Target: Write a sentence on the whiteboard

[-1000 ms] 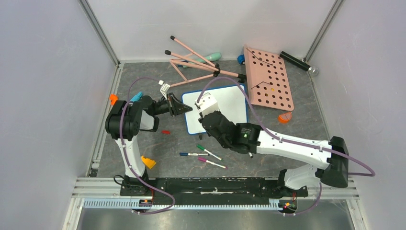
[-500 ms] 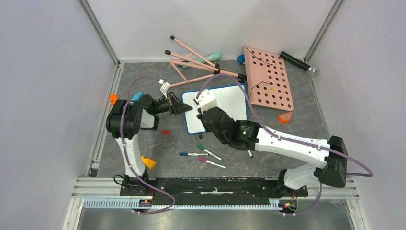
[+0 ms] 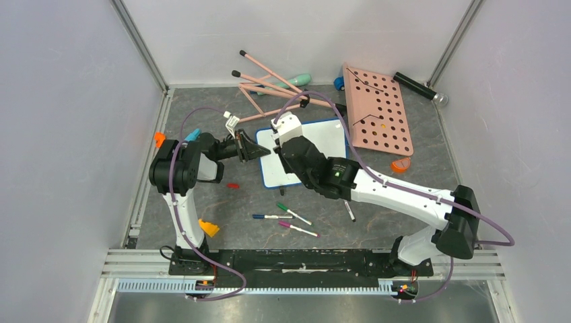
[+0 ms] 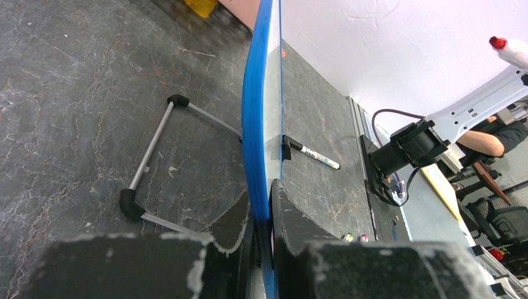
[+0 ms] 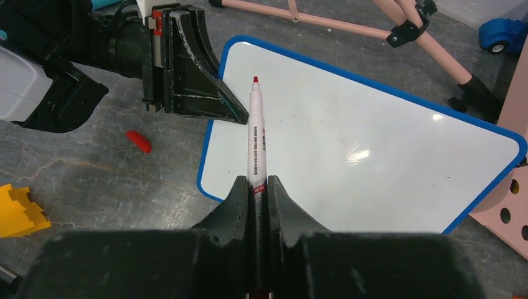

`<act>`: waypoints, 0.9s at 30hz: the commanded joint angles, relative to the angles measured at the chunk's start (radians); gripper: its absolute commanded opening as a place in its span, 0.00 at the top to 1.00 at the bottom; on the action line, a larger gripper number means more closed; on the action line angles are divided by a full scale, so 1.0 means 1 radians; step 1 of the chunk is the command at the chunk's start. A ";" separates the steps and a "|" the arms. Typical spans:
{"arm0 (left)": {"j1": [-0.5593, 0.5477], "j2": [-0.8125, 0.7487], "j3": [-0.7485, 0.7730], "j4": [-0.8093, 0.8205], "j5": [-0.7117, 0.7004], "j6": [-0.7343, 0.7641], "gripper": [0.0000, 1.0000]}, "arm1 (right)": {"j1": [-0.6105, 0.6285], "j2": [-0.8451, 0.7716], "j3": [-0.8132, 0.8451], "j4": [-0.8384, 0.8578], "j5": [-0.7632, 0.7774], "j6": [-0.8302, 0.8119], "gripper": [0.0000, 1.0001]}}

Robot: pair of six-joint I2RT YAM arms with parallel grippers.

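The whiteboard (image 3: 326, 138) is white with a blue rim and is held raised above the dark table in the middle. My left gripper (image 3: 259, 151) is shut on its left edge; in the left wrist view the blue rim (image 4: 256, 124) runs between the closed fingers of the left gripper (image 4: 261, 212). My right gripper (image 5: 256, 184) is shut on a white marker (image 5: 256, 131) whose bare red tip points at the board's far-left corner, close to the left gripper's fingers (image 5: 205, 87). I cannot tell whether the tip touches. The whiteboard (image 5: 373, 162) face is blank; no sentence is in view.
A red cap (image 3: 233, 185) lies left of the board. Several loose markers (image 3: 293, 213) and a black pen (image 3: 349, 210) lie near its front. A pink pegboard (image 3: 377, 111) and pink stand rods (image 3: 276, 87) are behind it, and a yellow block (image 3: 208, 228) is at the front left.
My right arm has carried the marker toward the far-left part of the board. The left gripper has kept its hold on the board's edge.
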 commanded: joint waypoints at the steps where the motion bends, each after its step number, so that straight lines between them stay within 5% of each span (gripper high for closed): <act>1: 0.020 0.025 0.014 0.067 -0.065 0.078 0.98 | -0.008 0.009 0.029 0.058 -0.053 -0.019 1.00; 6: 0.021 0.023 0.015 0.067 -0.065 0.078 0.98 | -0.013 0.005 0.015 0.125 -0.076 -0.059 1.00; 27: 0.020 0.021 0.011 0.067 -0.062 0.082 0.98 | -0.096 0.199 0.215 -0.050 -0.078 -0.066 1.00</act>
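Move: The right hand, with the uncapped red marker already pinched and pointing ahead-left and down, has the whiteboard's middle about 9 cm ahead, 5 cm to its right and 13 cm below. The red cap lies some 18 cm to its left and 2 cm back, the green marker 11 cm back and 2 cm right, both about 25 cm below. From the left hand, the board's middle is about 10 cm to the right, straight abreast and nearly level. No contact with the board yet: the right fingers keep their pinch on the red marker and bring its tip towards the board's upper left part. The hand first slips about 2.5 cm left, rising slightly, then reaches forward some 4 cm while sinking nearly 3 cm. The left hand stays still, its fingers still pinching the board's left edge. ##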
